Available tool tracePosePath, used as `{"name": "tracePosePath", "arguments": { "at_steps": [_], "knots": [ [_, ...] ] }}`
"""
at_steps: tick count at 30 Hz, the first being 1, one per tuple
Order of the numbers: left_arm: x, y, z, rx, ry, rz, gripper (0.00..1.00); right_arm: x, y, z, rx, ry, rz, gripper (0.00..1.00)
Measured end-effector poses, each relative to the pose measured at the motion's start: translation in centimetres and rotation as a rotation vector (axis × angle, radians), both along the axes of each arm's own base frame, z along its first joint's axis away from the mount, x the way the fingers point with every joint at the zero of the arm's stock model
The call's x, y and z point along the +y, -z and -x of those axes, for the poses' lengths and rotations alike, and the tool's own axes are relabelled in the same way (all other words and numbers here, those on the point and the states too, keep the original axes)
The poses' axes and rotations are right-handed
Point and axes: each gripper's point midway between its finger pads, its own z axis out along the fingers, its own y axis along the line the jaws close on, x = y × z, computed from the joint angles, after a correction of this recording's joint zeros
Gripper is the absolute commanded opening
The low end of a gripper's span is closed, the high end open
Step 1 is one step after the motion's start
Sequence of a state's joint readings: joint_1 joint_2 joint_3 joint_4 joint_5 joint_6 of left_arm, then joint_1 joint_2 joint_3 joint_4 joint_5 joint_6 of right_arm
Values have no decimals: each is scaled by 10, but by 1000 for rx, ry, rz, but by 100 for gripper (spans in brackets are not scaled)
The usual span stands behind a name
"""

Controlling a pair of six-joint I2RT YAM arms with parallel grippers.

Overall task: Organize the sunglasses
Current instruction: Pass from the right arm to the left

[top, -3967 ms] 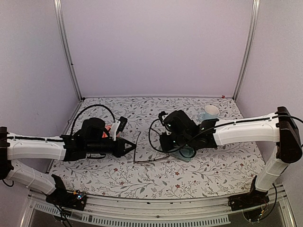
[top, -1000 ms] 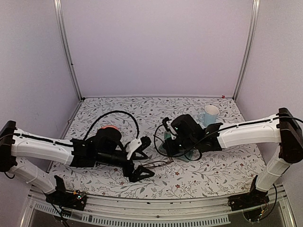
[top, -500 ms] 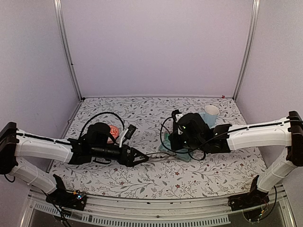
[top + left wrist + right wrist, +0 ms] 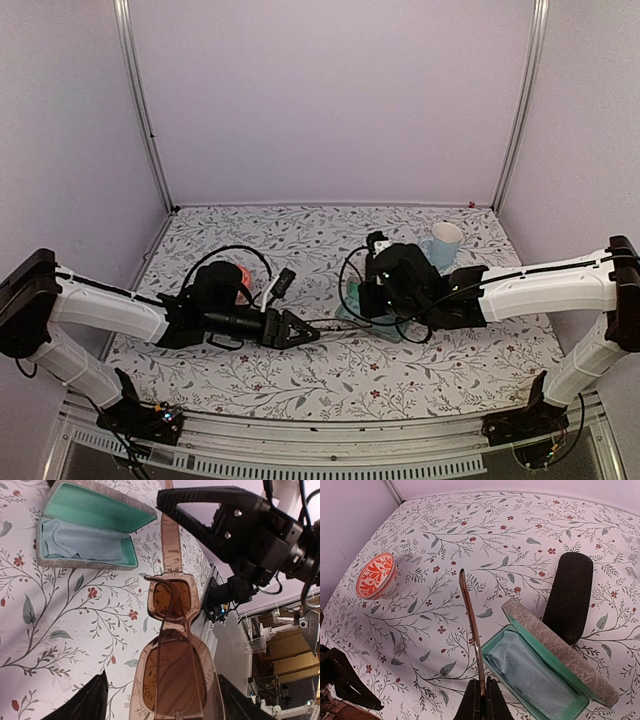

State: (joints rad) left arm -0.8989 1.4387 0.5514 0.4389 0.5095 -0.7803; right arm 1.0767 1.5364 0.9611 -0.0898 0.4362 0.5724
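Note:
One pair of sunglasses (image 4: 172, 670) with a translucent brown frame and brown lenses hangs just above the floral table, between the arms (image 4: 325, 324). My left gripper (image 4: 162, 680) is open and straddles the front of the frame, with a gap showing at its left finger (image 4: 85, 705). My right gripper (image 4: 481, 687) is shut on one slim temple (image 4: 470, 620), which sticks out forward from its fingers. Just right of that gripper lies the open grey case (image 4: 555, 645), with a teal lining and a blue cloth inside.
A black oval case (image 4: 568, 596) lies behind the grey case. A red patterned bowl (image 4: 235, 275) stands by the left arm, and a light blue mug (image 4: 443, 240) at the back right. The table's near edge runs close past the glasses in the left wrist view.
My left gripper has swung up from nearer the front edge, lined up on the glasses, and its jaws have narrowed around the frame. The right gripper has stayed shut on the temple.

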Motion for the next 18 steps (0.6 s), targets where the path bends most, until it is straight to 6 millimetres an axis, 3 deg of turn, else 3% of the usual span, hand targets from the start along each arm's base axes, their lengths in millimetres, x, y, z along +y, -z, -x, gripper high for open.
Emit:
{"name": "tracePosePath", "arguments": {
  "at_steps": [18],
  "knots": [
    [-6,-8,-2,8,11,40,36,1,-1,3,-7,13,-3,0]
  ]
}}
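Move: The sunglasses hang in the air, held by the right gripper. The middle of their front is about 4 cm to the left gripper's right and 1 cm ahead, at its height, with the near lens already between the open left fingers. From the right gripper that middle is some 5 cm back, 6 cm left and 2 cm lower. Counted from the left gripper, the open green case lies roughly 7 cm ahead, 13 cm right and 12 cm below; the black case is about 12 cm beyond the green one. Close the left fingers from about three-quarters open to about half, until they pinch the near lens's frame by its two edges. Let the left gripper rise only about 1 cm as they close, fingers still pointing right and slightly down. Keep the right gripper practically still, shut on the far temple, so that it holds the sunglasses steady. ##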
